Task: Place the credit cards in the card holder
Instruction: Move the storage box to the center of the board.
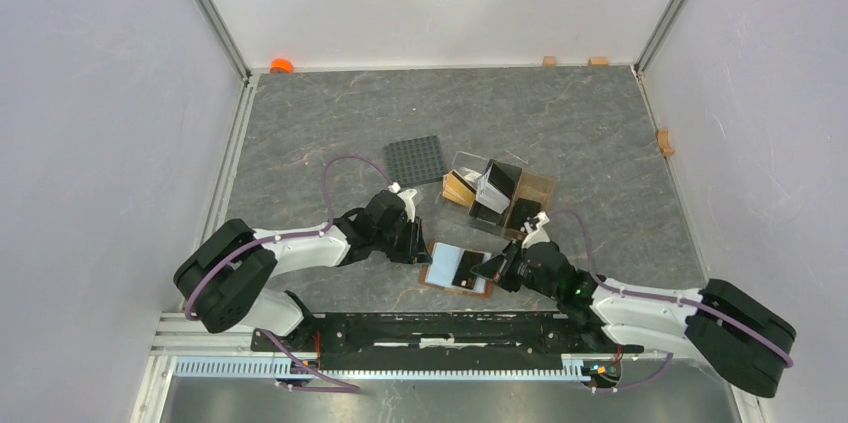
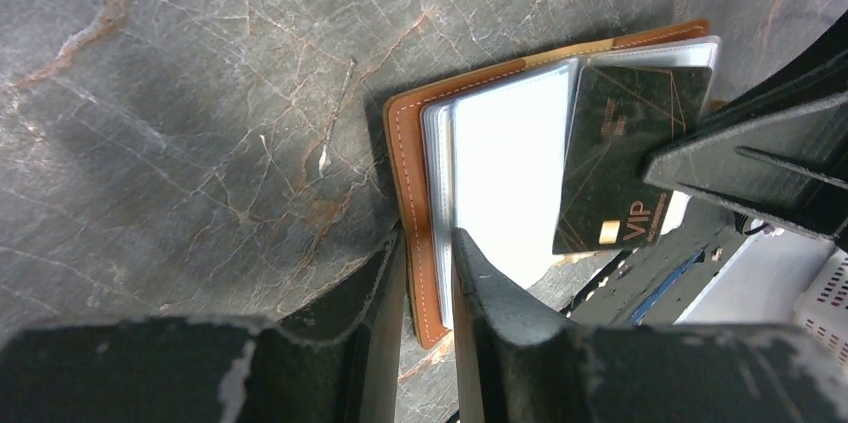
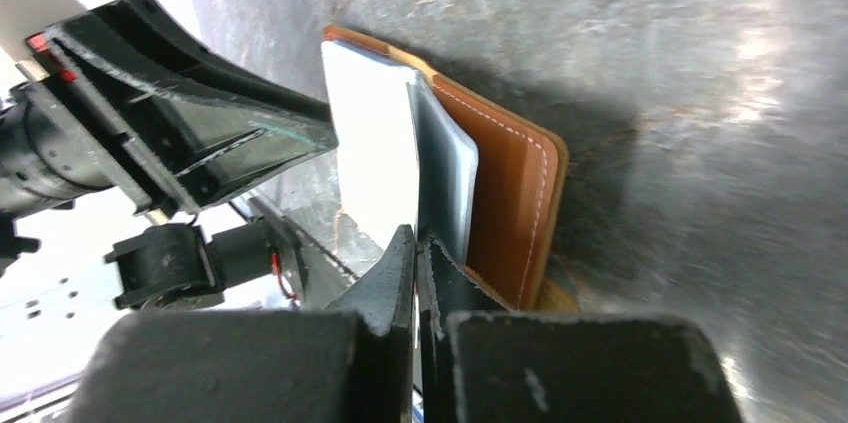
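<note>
The brown leather card holder [image 1: 436,274] lies open on the table between the two arms, its clear inner sleeves up. My left gripper [image 1: 418,246] is shut on its left edge: in the left wrist view the fingers [image 2: 428,238] pinch the stitched leather [image 2: 410,173] and the sleeves. A black credit card [image 2: 615,153] marked VIP rests over the sleeves. My right gripper [image 1: 493,268] is shut on the holder's right side; in the right wrist view the sleeves rise from the closed fingertips [image 3: 416,233] beside the leather [image 3: 510,193]. More credit cards [image 1: 497,186] stand in the amber stand.
A clear amber compartment stand [image 1: 540,188] sits just behind the holder. A dark grey studded square plate [image 1: 415,158] lies to its left. Small wooden blocks [image 1: 549,60] and an orange piece [image 1: 282,65] sit along the back wall, another block [image 1: 664,140] by the right wall.
</note>
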Tool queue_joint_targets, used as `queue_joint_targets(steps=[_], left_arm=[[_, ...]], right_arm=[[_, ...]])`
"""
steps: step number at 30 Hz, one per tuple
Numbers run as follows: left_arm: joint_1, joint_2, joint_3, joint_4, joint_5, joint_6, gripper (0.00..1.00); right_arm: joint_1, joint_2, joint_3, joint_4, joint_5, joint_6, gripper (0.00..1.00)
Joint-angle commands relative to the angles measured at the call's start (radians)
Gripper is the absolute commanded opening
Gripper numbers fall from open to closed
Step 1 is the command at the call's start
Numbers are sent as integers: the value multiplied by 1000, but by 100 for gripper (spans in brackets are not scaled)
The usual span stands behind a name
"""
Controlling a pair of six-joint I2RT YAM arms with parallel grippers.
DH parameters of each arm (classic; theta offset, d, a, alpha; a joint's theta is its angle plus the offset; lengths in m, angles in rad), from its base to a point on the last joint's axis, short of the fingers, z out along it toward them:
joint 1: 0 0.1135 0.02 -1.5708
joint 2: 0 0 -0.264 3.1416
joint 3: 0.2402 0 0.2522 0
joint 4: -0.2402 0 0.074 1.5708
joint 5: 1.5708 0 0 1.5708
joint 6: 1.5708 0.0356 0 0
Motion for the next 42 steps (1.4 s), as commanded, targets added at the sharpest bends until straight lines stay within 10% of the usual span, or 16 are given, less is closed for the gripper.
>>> queue_joint_targets(steps=[1, 42], left_arm=[[-3, 16, -42, -113, -20, 36, 30], [-3, -97, -41, -133, -81, -33, 34]], right_arm=[[-32, -88, -73, -312, 125, -67, 0], [-760, 446, 497, -184, -234, -976, 0]])
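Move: The storage box, where the right hand takes its black card, has its middle about 19 cm ahead of that hand and 4 cm to its right, at about its height. The card holder's middle is some 5 cm to the hand's left, 1 cm nearer the base and a little below. The studded mat is about 28 cm ahead and 16 cm left. From the left hand, the box lies some 16 cm ahead and 18 cm right. Rightward and forward off the card holder, then mainly forward, the right hand sweeps about 20 cm out and 12 cm right, dipping 2 cm early and coming back level. Its shut fingers keep pinching the black card and push the storage box along, the wrist rolling some 30 degrees, left side down. The left hand eases 1–2 cm left from the holder's edge, fingers staying part open. ##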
